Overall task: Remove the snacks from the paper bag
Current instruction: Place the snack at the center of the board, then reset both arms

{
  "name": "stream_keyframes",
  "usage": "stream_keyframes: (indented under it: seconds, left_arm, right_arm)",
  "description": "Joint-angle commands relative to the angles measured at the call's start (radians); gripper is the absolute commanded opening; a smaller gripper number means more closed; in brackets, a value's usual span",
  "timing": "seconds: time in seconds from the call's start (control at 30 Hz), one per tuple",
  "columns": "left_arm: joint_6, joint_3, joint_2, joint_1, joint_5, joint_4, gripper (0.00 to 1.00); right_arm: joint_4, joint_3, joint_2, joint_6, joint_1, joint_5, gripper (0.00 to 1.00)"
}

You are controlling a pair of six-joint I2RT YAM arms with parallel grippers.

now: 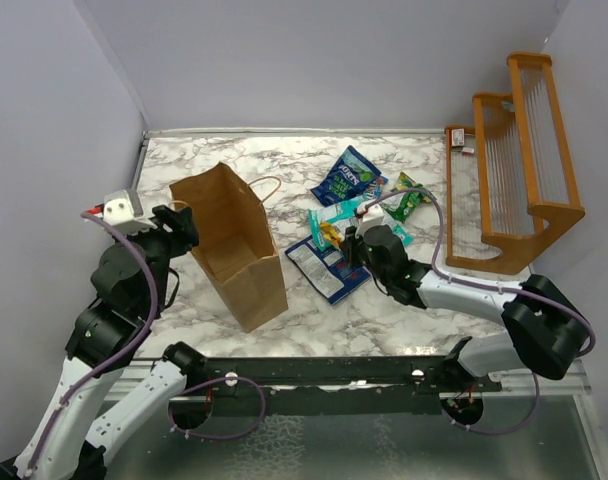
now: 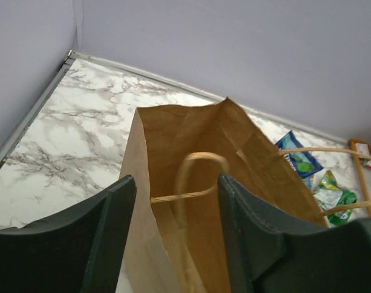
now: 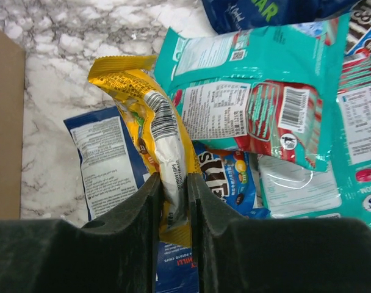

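The brown paper bag (image 1: 234,250) stands upright and open-mouthed left of centre. My left gripper (image 1: 187,226) is at its left rim, open. In the left wrist view the bag's (image 2: 191,131) near wall and a twisted handle (image 2: 194,177) lie between the spread fingers (image 2: 115,229) without being pinched. The snacks lie right of the bag: a dark blue packet (image 1: 349,178), a green one (image 1: 409,202), teal ones (image 3: 246,91) and a blue chips packet (image 1: 327,268). My right gripper (image 3: 174,201) is shut on a yellow packet (image 3: 146,104), low over the pile (image 1: 330,236).
An orange wooden rack (image 1: 514,160) stands at the back right against the wall. Grey walls close in the marble table (image 1: 174,165) on the left, back and right. The black arm rail (image 1: 334,375) runs along the near edge.
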Motion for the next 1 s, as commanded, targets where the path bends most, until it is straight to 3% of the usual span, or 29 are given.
stream_keyframes:
  seconds: [0.0, 0.13, 0.23, 0.3, 0.43, 0.6, 0.8, 0.97]
  left_arm:
    - [-0.025, 0.088, -0.021, 0.003, 0.037, -0.046, 0.63]
    - [-0.015, 0.157, -0.011, 0.003, 0.076, -0.060, 0.72]
    - [0.003, 0.203, 0.008, 0.002, 0.098, -0.065, 0.76]
    - [0.018, 0.226, 0.020, 0.002, 0.105, -0.058, 0.77]
    - [0.062, 0.274, 0.048, 0.001, 0.114, -0.025, 0.78]
    - [0.112, 0.370, 0.089, 0.001, 0.141, 0.018, 0.78]
    - [0.135, 0.412, 0.093, 0.001, 0.154, 0.049, 0.77]
    - [0.103, 0.358, 0.059, 0.000, 0.150, 0.067, 0.77]
  right_arm:
    - [0.025, 0.034, 0.044, 0.045, -0.004, -0.088, 0.26]
    - [0.007, 0.050, 0.025, 0.015, -0.004, -0.085, 0.48]
    - [-0.018, 0.073, -0.026, -0.053, -0.004, -0.087, 0.74]
    - [-0.051, 0.095, -0.076, -0.040, -0.003, -0.041, 0.99]
    - [-0.202, 0.188, -0.189, 0.096, -0.003, 0.129, 0.99]
    - [-0.409, 0.408, -0.341, -0.003, -0.003, 0.140, 0.99]
    - [-0.235, 0.450, -0.636, -0.173, -0.003, 0.052, 0.99]
    - [-0.248, 0.560, -0.689, -0.233, -0.003, 0.032, 0.99]
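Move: The right hand, still holding the yellow snack near its lower end, has the flat navy pack as landing place, its middle about 5 cm left, 3 cm back and 5 cm below. A small blue pack lies 2 cm ahead, 1 cm right; the folded teal pack 7 cm ahead, 2 cm left. From the left hand, the navy pack lies some 5 cm ahead, 28 cm right and 28 cm below; the paper bag's middle is 8 cm ahead, 9 cm right and 15 cm below. Right fingers lower slightly, release the snack, then rise about 40 cm, rightward and back; left clears the bag upward 15 cm. ##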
